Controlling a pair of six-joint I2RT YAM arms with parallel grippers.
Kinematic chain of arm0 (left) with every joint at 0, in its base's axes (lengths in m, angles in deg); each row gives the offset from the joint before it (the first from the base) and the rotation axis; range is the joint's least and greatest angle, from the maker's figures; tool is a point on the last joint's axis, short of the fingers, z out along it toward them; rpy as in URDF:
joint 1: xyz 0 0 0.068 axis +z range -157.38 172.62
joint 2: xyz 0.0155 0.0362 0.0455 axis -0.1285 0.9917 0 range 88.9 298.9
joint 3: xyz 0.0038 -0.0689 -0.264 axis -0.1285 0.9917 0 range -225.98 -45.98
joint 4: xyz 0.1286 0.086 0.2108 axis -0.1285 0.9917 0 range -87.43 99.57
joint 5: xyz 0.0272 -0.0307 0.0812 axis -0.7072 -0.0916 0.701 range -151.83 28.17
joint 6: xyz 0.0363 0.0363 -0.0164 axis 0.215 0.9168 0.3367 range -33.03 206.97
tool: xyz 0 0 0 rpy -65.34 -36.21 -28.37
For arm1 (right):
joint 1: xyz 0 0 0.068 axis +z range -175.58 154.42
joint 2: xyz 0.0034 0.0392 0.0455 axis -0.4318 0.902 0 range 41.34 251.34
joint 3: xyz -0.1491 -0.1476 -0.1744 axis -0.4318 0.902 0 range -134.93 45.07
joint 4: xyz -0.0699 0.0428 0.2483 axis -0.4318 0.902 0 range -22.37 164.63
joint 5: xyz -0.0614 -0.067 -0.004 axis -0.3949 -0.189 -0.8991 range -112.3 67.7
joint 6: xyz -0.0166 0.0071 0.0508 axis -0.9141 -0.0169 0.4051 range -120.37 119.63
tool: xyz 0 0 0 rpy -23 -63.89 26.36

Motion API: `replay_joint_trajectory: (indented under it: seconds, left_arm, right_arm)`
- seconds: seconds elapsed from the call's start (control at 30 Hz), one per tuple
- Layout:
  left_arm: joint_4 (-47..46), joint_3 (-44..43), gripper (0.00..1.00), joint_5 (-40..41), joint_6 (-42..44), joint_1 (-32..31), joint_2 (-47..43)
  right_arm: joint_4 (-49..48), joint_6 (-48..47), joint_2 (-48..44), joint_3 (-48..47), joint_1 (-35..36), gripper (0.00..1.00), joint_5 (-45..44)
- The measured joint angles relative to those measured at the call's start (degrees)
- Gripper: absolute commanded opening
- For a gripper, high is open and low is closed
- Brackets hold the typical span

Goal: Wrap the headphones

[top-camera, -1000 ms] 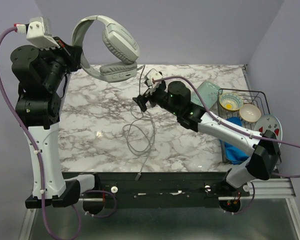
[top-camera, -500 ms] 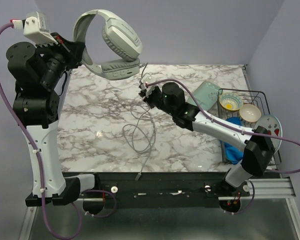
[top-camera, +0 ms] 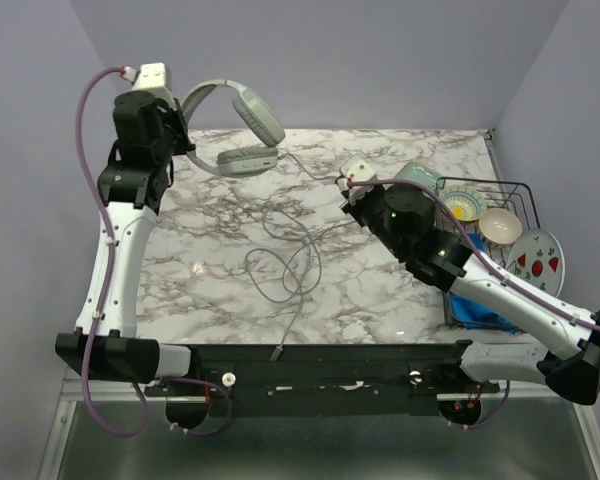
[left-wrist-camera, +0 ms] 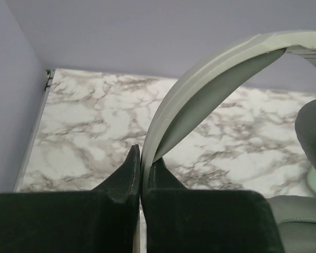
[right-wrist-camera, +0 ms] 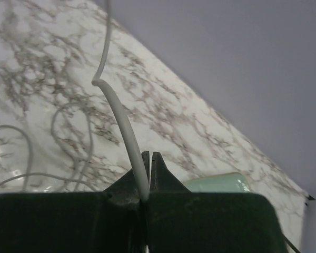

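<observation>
The light grey headphones (top-camera: pixel 242 128) hang above the table's back left, and my left gripper (top-camera: pixel 177 137) is shut on their curved headband (left-wrist-camera: pixel 210 79). One earcup (left-wrist-camera: pixel 312 126) shows at the right edge of the left wrist view. The thin grey cable (top-camera: pixel 315 172) runs from the lower earcup to my right gripper (top-camera: pixel 346 190), which is shut on it (right-wrist-camera: pixel 121 118). From there the cable drops into loose loops (top-camera: pixel 280 265) on the marble. Its plug (top-camera: pixel 277 352) lies at the near edge.
A pale green plate (top-camera: pixel 417 178) lies just behind the right gripper. A wire dish rack (top-camera: pixel 525 188) with two bowls, a patterned plate (top-camera: pixel 537 258) and a blue cloth (top-camera: pixel 470 300) are at the right edge.
The right gripper has moved right and shut on the cable. The left arm has swung the headphones lower and farther over the table.
</observation>
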Motion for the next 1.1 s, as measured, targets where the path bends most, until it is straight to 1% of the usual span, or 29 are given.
replay_joint_trajectory:
  seconds: [0.1,0.2,0.33,0.4,0.53,0.6,0.73,0.83,1.0,1.07,1.1]
  left_arm:
    - [-1.01,4.48,0.00,6.45,6.49,-4.46,3.26]
    - [-1.29,7.76,0.00,10.40,12.50,-8.90,6.05]
    - [-2.14,11.17,0.00,12.22,19.12,-15.37,7.17]
    - [-2.47,12.55,0.00,12.37,22.47,-19.85,7.15]
    - [-2.80,13.51,0.00,11.56,25.83,-26.18,6.91]
    - [-2.62,13.94,0.00,9.55,27.10,-28.02,6.12]
    - [-0.79,14.10,0.00,5.18,28.52,-29.20,3.89]
    - [1.25,14.10,0.00,-0.63,28.94,-29.16,1.90]
    - [2.56,14.12,0.00,-11.21,28.70,-29.22,-2.19]
    - [2.38,14.08,0.00,-14.05,28.11,-29.20,-3.69]
    - [2.34,13.94,0.00,-15.08,27.74,-29.20,-4.22]
  right_arm:
    - [4.31,-1.90,-2.73,-3.85,-0.02,0.01,-7.67]
    - [6.32,-3.41,-2.84,-8.37,-0.15,0.01,-11.56]
    - [8.70,-4.15,-2.45,-12.70,-0.13,0.01,-11.74]
    - [9.07,-4.31,-1.90,-14.51,-0.13,0.01,-11.04]
    - [9.22,-4.37,0.48,-18.56,-0.11,0.01,-7.67]
    - [9.22,-4.46,1.64,-19.26,-0.11,0.01,-6.86]
    - [9.11,-4.79,5.40,-20.39,-0.24,0.01,-6.10]
    - [9.14,-4.74,7.56,-21.16,-1.25,0.01,-5.29]
    - [9.25,-4.17,9.05,-22.53,-6.27,0.01,-1.97]
    - [9.25,-4.04,9.60,-23.21,-7.63,0.04,-0.72]
    - [9.29,-3.87,9.94,-23.50,-8.00,0.09,-0.09]
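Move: The left gripper already holds the headphones' band, their middle about 10 cm to its right and 2 cm ahead. The cable pinched in the right gripper is about 35 cm right, 9 cm back and 10 cm below. From the right gripper, the headphones are some 25 cm left, 10 cm ahead and 10 cm above; the loose cable loops lie about 15 cm left, 7 cm back and 29 cm below; the green tray some 20 cm right, 16 cm ahead and 29 cm below. Swing the left gripper down and right, then back, bringing the headphones about 20 cm right towards the right gripper while the hand turns some 50 degrees clockwise; let it rise a little at the end. Meanwhile raise the right gripper, first swinging right and then partly back left, and finish forward past the headphones' far side. Keep both grips shut, on band and cable. ##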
